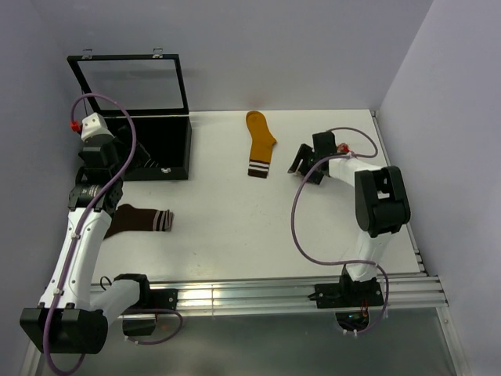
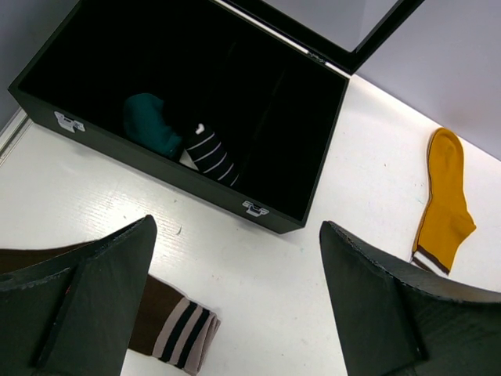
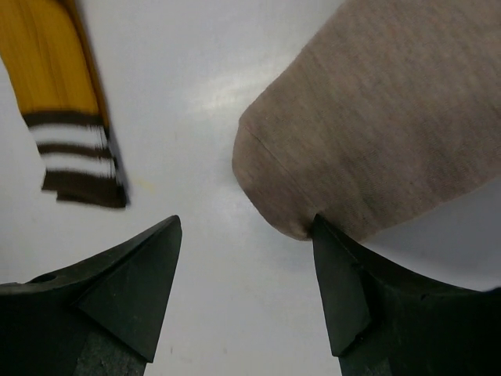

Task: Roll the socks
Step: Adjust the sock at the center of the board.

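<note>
A mustard sock (image 1: 261,145) (image 2: 445,200) (image 3: 66,86) lies flat at the back middle of the table, its brown-and-white cuff nearest me. At the left lies a brown sock (image 1: 141,219) with a striped cuff (image 2: 182,337). My left gripper (image 1: 121,174) (image 2: 236,225) hovers open between that sock and the black box, with nothing between its fingers. My right gripper (image 1: 309,164) (image 3: 246,223) stands open just right of the mustard sock. A beige sock (image 3: 376,133) touches the tip of its right finger; bare table lies between the jaws. This sock is hidden in the top view.
The black box (image 1: 168,168) (image 2: 274,215) stands at the back left with its glass lid (image 1: 133,82) raised. Inside lie a rolled teal sock (image 2: 153,125) and a black-and-white striped one (image 2: 213,153). Walls close the table's back and sides.
</note>
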`<state>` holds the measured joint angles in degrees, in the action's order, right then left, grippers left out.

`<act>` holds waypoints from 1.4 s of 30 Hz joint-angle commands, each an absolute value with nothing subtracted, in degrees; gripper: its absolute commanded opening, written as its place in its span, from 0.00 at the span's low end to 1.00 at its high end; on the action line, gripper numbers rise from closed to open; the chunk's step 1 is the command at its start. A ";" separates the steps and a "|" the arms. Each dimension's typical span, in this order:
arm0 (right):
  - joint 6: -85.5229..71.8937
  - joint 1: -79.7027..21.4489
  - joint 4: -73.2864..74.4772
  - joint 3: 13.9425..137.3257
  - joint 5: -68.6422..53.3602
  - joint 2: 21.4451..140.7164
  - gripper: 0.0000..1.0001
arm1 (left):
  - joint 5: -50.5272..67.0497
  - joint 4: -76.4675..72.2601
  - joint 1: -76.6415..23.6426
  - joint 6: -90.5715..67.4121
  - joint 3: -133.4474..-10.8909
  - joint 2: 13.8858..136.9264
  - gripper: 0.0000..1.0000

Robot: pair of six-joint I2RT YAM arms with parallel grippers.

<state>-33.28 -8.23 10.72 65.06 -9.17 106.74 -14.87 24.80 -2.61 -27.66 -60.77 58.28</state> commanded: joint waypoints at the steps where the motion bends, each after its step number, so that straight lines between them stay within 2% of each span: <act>1: -36.65 -11.94 13.18 59.35 -11.87 101.87 0.75 | -14.24 24.35 -2.81 -26.89 -61.52 57.92 0.91; 8: -44.90 -28.97 9.41 52.03 -12.57 96.25 0.75 | -14.24 24.26 -3.08 -26.89 -61.35 57.04 0.91; 12: -40.27 -34.79 14.58 57.72 -7.22 92.39 0.75 | -13.71 24.08 -3.51 -26.89 -61.08 56.60 0.91; 18: -32.62 -33.40 20.56 62.04 5.79 87.63 0.73 | -13.45 23.82 -3.87 -27.07 -60.82 55.37 0.91; 23: -28.75 -26.29 24.34 63.19 5.62 90.17 0.60 | -14.67 23.12 -3.87 -26.89 -59.94 54.58 0.91; 24: -27.96 -26.11 24.87 62.58 6.23 90.26 0.53 | -14.85 23.03 -3.87 -26.81 -59.77 54.58 0.91; 28: -24.36 -27.41 23.65 58.45 2.20 89.74 0.39 | -14.77 22.15 -3.78 -26.81 -59.06 55.10 0.91; 32: -21.80 -32.15 22.41 57.04 2.11 89.56 0.32 | -13.98 22.41 -3.78 -26.89 -59.41 56.42 0.91; 42: -21.01 -38.13 23.37 62.13 0.62 99.74 0.28 | -14.94 22.32 -3.69 -27.07 -59.06 57.04 0.91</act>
<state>-22.48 -36.49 22.94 58.30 1.41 96.25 -14.44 24.32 -3.60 -27.68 -59.22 57.28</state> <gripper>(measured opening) 0.293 0.914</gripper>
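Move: The beige sock's cuff end lies right at the right fingertips, which are already on it; its middle is some 7 cm to the right, 5 cm ahead and about 1 cm below. The board's centre, where the sock is wanted, lies roughly 10 cm back and 16 cm to the left, 1 cm lower; the mustard sock's middle is about 9 cm ahead and 12 cm left, 1 cm lower. From the left hand, the beige sock is around 55 cm right, 13 cm ahead and 26 cm down. The beige sock is dragged flat across the board under the right hand's open fingers, some 15 cm back and as far left, towards the centre. The hand then rises off, arcs forward and to the right over the sock while the fingers close to a narrow gap, and comes back and down onto its near edge, turned about 30 degrees counter-clockwise. ##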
